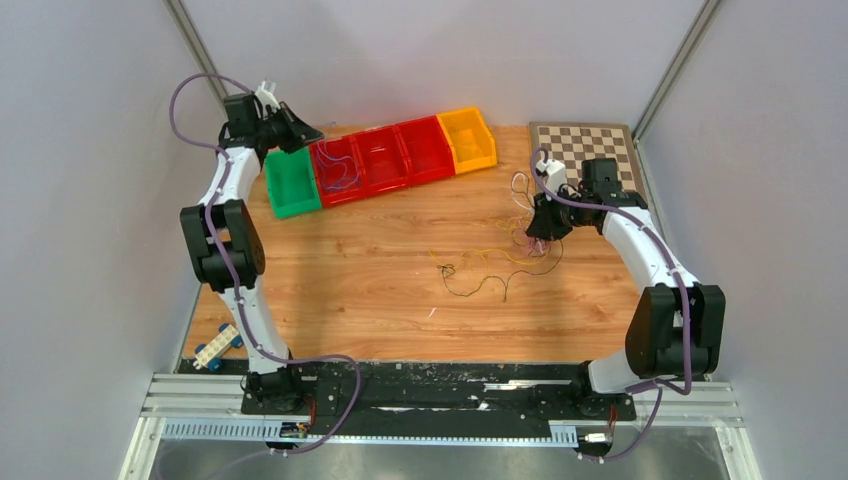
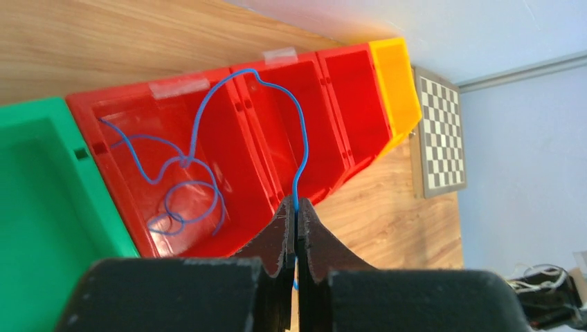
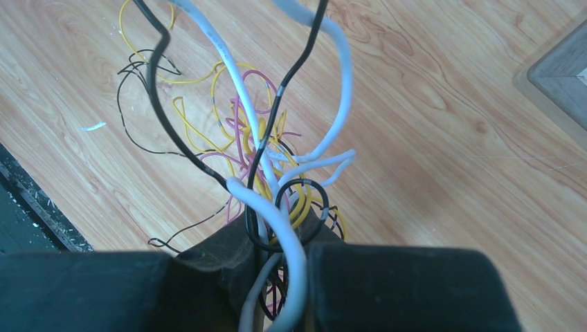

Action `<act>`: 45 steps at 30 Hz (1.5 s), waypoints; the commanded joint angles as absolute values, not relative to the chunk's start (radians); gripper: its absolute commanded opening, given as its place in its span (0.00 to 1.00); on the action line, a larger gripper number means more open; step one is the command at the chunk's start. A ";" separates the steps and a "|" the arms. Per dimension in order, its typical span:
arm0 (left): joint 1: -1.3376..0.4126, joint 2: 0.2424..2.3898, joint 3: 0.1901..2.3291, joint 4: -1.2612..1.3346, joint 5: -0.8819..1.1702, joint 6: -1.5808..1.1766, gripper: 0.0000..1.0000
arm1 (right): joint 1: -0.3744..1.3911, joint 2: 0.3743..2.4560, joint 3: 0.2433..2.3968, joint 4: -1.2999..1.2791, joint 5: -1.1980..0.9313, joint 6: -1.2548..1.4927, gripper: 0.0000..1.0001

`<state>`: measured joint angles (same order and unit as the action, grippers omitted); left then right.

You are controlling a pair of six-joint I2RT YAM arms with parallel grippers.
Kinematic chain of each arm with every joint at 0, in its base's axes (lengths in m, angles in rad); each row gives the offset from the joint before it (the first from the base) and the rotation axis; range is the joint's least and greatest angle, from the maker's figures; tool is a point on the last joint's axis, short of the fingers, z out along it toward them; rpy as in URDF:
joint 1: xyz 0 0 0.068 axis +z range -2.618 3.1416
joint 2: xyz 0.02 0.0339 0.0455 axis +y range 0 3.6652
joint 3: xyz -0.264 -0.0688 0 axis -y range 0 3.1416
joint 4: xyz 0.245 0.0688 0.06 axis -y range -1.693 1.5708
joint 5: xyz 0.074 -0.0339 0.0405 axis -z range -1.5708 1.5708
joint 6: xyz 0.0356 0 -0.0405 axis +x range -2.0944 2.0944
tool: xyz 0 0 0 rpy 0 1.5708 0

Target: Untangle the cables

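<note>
My left gripper (image 2: 296,207) is shut on a thin blue cable (image 2: 201,117), above the row of bins; the cable arcs up from the jaws and its far part lies coiled in the leftmost red bin (image 2: 173,173). In the top view the left gripper (image 1: 298,132) sits over the green bin (image 1: 292,184). My right gripper (image 3: 280,232) is part open around a tangle of white, black, yellow and pink cables (image 3: 270,159), held just above the table. In the top view the right gripper (image 1: 537,228) is at the right, with black and yellow strands (image 1: 490,268) trailing on the wood.
A row of bins, green, three red (image 1: 385,156) and orange (image 1: 468,138), lies at the back. A checkerboard (image 1: 585,145) sits at the back right. A small toy block piece (image 1: 218,347) lies at the near left edge.
</note>
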<state>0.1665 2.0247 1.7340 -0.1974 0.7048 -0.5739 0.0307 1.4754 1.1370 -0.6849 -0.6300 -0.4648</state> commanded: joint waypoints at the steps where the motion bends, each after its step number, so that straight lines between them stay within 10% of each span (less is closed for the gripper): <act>1: 0.180 2.079 1.880 -0.204 0.669 -0.503 0.00 | 0.032 1.468 1.181 -0.681 -0.620 -0.460 0.14; 12: 0.186 2.247 2.048 -0.197 0.635 -0.308 0.00 | 0.032 1.459 1.171 -0.681 -0.597 -0.469 0.15; 31: 0.164 1.994 1.603 -0.248 0.617 0.100 0.02 | 0.030 1.446 1.140 -0.682 -0.623 -0.485 0.15; 34: 0.141 1.989 1.620 -0.271 0.591 0.100 0.37 | 0.029 1.450 1.149 -0.681 -0.635 -0.482 0.15; 45: 0.139 1.814 1.685 -0.291 0.656 0.044 0.97 | 0.037 1.437 1.245 -0.678 -0.844 -0.437 0.13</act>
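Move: Below the left hand, which holds one end of the blue cable with the rest hanging into the bin, the red compartment beside the green bin lies about 5 cm ahead, 2 cm right and 18 cm down. The green bin is 9 cm left and 1 cm ahead, the second red compartment some 14 cm right and 8 cm ahead, both at similar depth. From the right hand, the first red compartment is roughly 27 cm ahead and 47 cm left. Carrying the blue cable's held end about 6 cm forward and slightly left over the red compartment, the left hand then sweeps back some 8 cm while sinking about 10 cm. The wrist rolls left side up by nearly 30 degrees on the way. Low over the compartment the fingers open wide and let go of the cable, and the hand starts to rise again. ##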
